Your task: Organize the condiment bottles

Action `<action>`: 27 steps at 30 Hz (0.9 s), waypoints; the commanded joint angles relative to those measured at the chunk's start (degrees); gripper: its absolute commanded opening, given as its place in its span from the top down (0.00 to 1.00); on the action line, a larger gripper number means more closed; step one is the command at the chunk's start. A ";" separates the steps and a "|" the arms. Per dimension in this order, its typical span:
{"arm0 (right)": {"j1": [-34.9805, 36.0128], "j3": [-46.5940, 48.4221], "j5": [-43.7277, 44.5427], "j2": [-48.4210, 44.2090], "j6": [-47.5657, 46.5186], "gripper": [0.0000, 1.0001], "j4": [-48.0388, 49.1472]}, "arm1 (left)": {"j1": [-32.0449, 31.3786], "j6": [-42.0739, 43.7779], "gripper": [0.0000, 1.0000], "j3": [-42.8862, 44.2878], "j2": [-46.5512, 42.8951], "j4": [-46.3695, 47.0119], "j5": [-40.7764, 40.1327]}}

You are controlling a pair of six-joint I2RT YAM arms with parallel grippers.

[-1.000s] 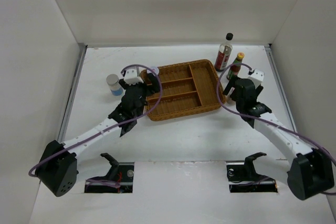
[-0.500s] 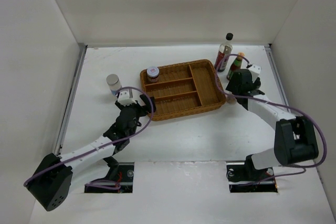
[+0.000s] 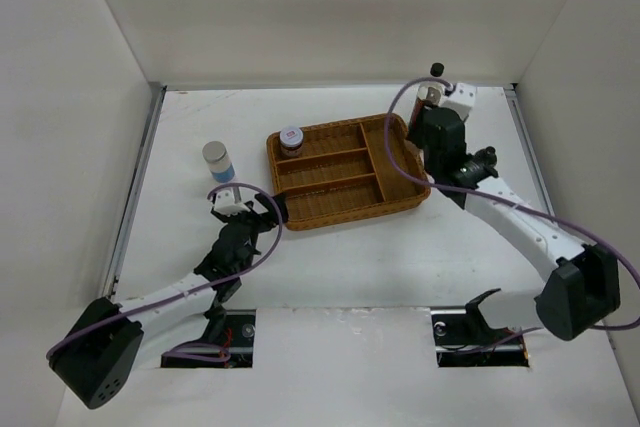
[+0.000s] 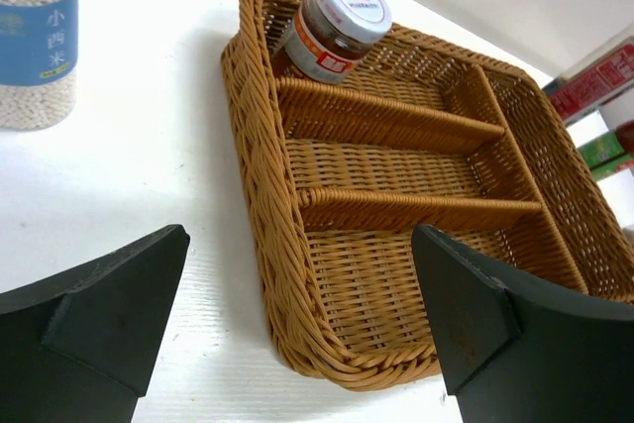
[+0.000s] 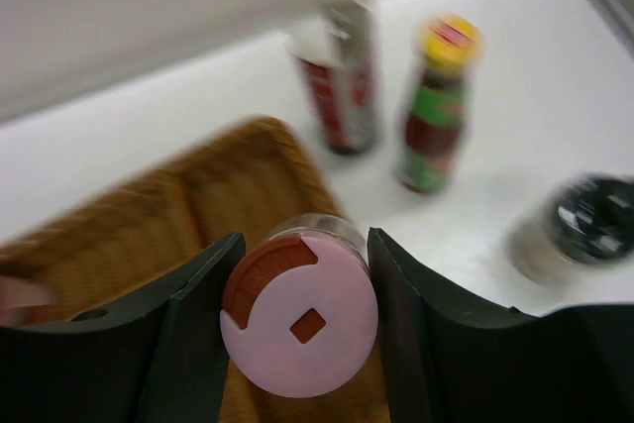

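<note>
My right gripper [image 5: 302, 319] is shut on the pink-topped shaker [image 5: 300, 312], held above the right end of the brown wicker tray [image 5: 149, 225]. In the top view this gripper [image 3: 428, 147] hangs over the tray's right rim [image 3: 415, 162]. The tall dark red bottle [image 5: 342, 76], the yellow-capped sauce [image 5: 436, 106] and the black-topped shaker [image 5: 584, 225] stand on the table beyond. My left gripper [image 4: 297, 314] is open and empty at the tray's near left corner [image 3: 268, 209]. The purple-white-topped shaker [image 4: 332, 27] leans in the tray's back left compartment. The grey-lidded blue-labelled jar [image 3: 216, 160] stands left of the tray.
The tray [image 4: 396, 274] has three long compartments and one cross compartment at its right end. White walls enclose the table on the left, back and right. In the top view my right arm hides most of the bottles behind it.
My left gripper let go of the purple-white-topped shaker in the tray and drew back toward the near left corner. My right gripper rose and moved over the tray's right end with the pink-topped shaker.
</note>
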 commanded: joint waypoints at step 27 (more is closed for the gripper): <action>17.89 46.42 -11.64 49.18 -0.89 0.58 2.38 | 2.17 -4.25 0.00 -1.72 -3.07 3.66 -1.21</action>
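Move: The right hand already grips the pink-capped bottle. The free spot in the basket's far left compartment lies about 29 cm to its left, 12 cm ahead and 16 cm lower, with the lidded jar just left of it, some 34 cm left and 13 ahead. The clear glass bottle stands about 16 cm ahead and 1 right, the green sauce bottle 11 ahead and 7 right. From the left hand the spot is roughly 22 cm ahead, 18 right and 5 below. Keeping its grip on the pink-capped bottle, the right hand sweeps it fast across the basket, nearly 30 cm left and about 10 cm forward, towards the open spot beside the lidded jar. It first arcs up some 8 cm, then sinks about 14 cm and slows almost to a stop, the wrist swinging nearly 30 degrees counter-clockwise on the way. ##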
